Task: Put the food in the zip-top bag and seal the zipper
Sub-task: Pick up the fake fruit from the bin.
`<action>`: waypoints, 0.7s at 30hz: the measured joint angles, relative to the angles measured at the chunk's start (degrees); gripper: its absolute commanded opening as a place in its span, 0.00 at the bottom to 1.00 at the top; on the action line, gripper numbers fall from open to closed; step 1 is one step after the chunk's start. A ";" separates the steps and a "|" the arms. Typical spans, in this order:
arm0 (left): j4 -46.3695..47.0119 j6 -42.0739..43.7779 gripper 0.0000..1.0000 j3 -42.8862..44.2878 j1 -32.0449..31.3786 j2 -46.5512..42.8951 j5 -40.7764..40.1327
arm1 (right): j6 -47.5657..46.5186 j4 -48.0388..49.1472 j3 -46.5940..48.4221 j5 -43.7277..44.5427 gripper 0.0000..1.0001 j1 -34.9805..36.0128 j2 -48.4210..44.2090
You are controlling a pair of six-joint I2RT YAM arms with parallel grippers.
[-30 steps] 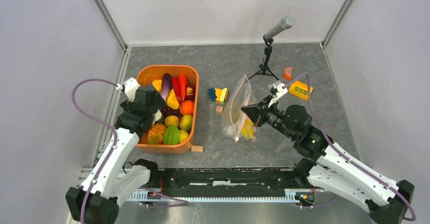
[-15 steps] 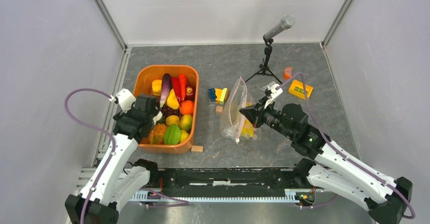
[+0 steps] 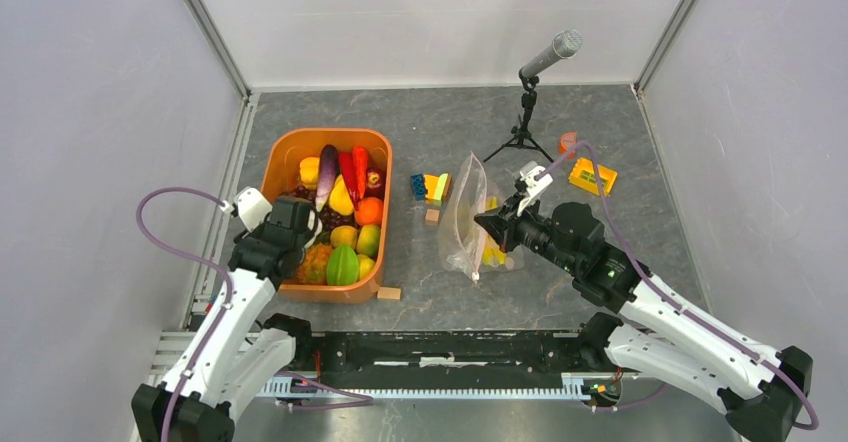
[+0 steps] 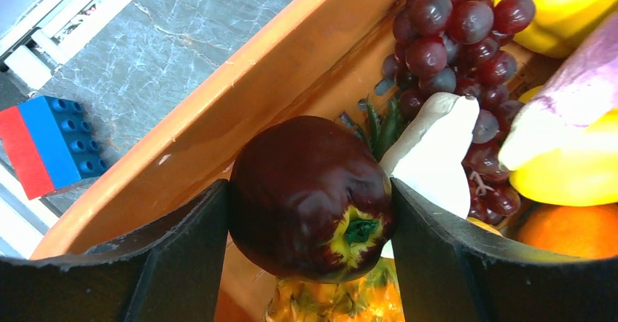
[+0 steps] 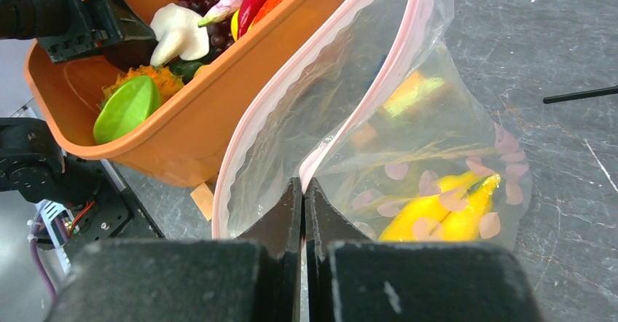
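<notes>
The food fills an orange tub (image 3: 330,134): a dark red apple (image 4: 306,198), purple grapes (image 4: 452,30), a pineapple (image 4: 328,304) and other toy fruits and vegetables. My left gripper (image 4: 310,220) is down in the tub's near left corner (image 3: 300,227), and both fingers press the sides of the apple. The clear zip-top bag (image 3: 465,222) stands right of the tub with a yellow banana (image 5: 444,213) inside. My right gripper (image 5: 302,183) is shut on the pink zipper strip (image 5: 270,96) and holds the bag's mouth open. The slider is not visible.
A microphone on a tripod (image 3: 522,122) stands behind the bag. Coloured building blocks (image 3: 432,186) lie between tub and bag, with a yellow block (image 3: 592,175) at the right. A small wooden block (image 3: 389,293) lies by the tub's near corner. A blue-red block (image 4: 44,143) lies outside the tub's left wall.
My left gripper has moved toward the near end of the tub, lowered, and closed in on the dark red apple. The right gripper has shifted slightly, still holding the bag.
</notes>
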 measured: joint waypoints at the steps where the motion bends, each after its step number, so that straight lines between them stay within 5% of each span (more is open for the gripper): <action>1: 0.07 0.04 0.54 0.02 0.00 -0.50 0.24 | -0.09 -0.04 0.11 0.20 0.00 0.00 0.07; 13: 2.12 5.99 0.51 7.96 0.00 -9.81 3.80 | 0.96 -0.66 0.39 2.54 0.00 0.00 -0.31; 21: 5.64 10.71 0.50 9.14 0.00 -10.08 14.67 | 3.19 -1.33 0.39 3.63 0.00 0.00 -1.55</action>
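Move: The left hand already grips the dark purple fake fruit down beside the bin's left wall, and the mouth of the zip-top bag lies about 36 cm to its right, 2 cm ahead and some 5 cm higher. A white mushroom lies about 7 cm to this hand's right and 2 cm ahead, and the orange about 19 cm right and 4 cm ahead, both some 4 cm lower. The right hand pinches the bag's rim, the mouth's middle about 3 cm to its left, 1 cm ahead and 3 cm below. The left hand keeps the dark fruit pinched between both fingers and lifts it nearly straight up out of the pile, about 9 cm, its fingertips tilting up towards level. Near the top it swings some 4 cm to the right and slightly forward over the bin towards the bag, turning clockwise by roughly 15 degrees, while the right hand all but stays in place and keeps the bag's rim pinched. ##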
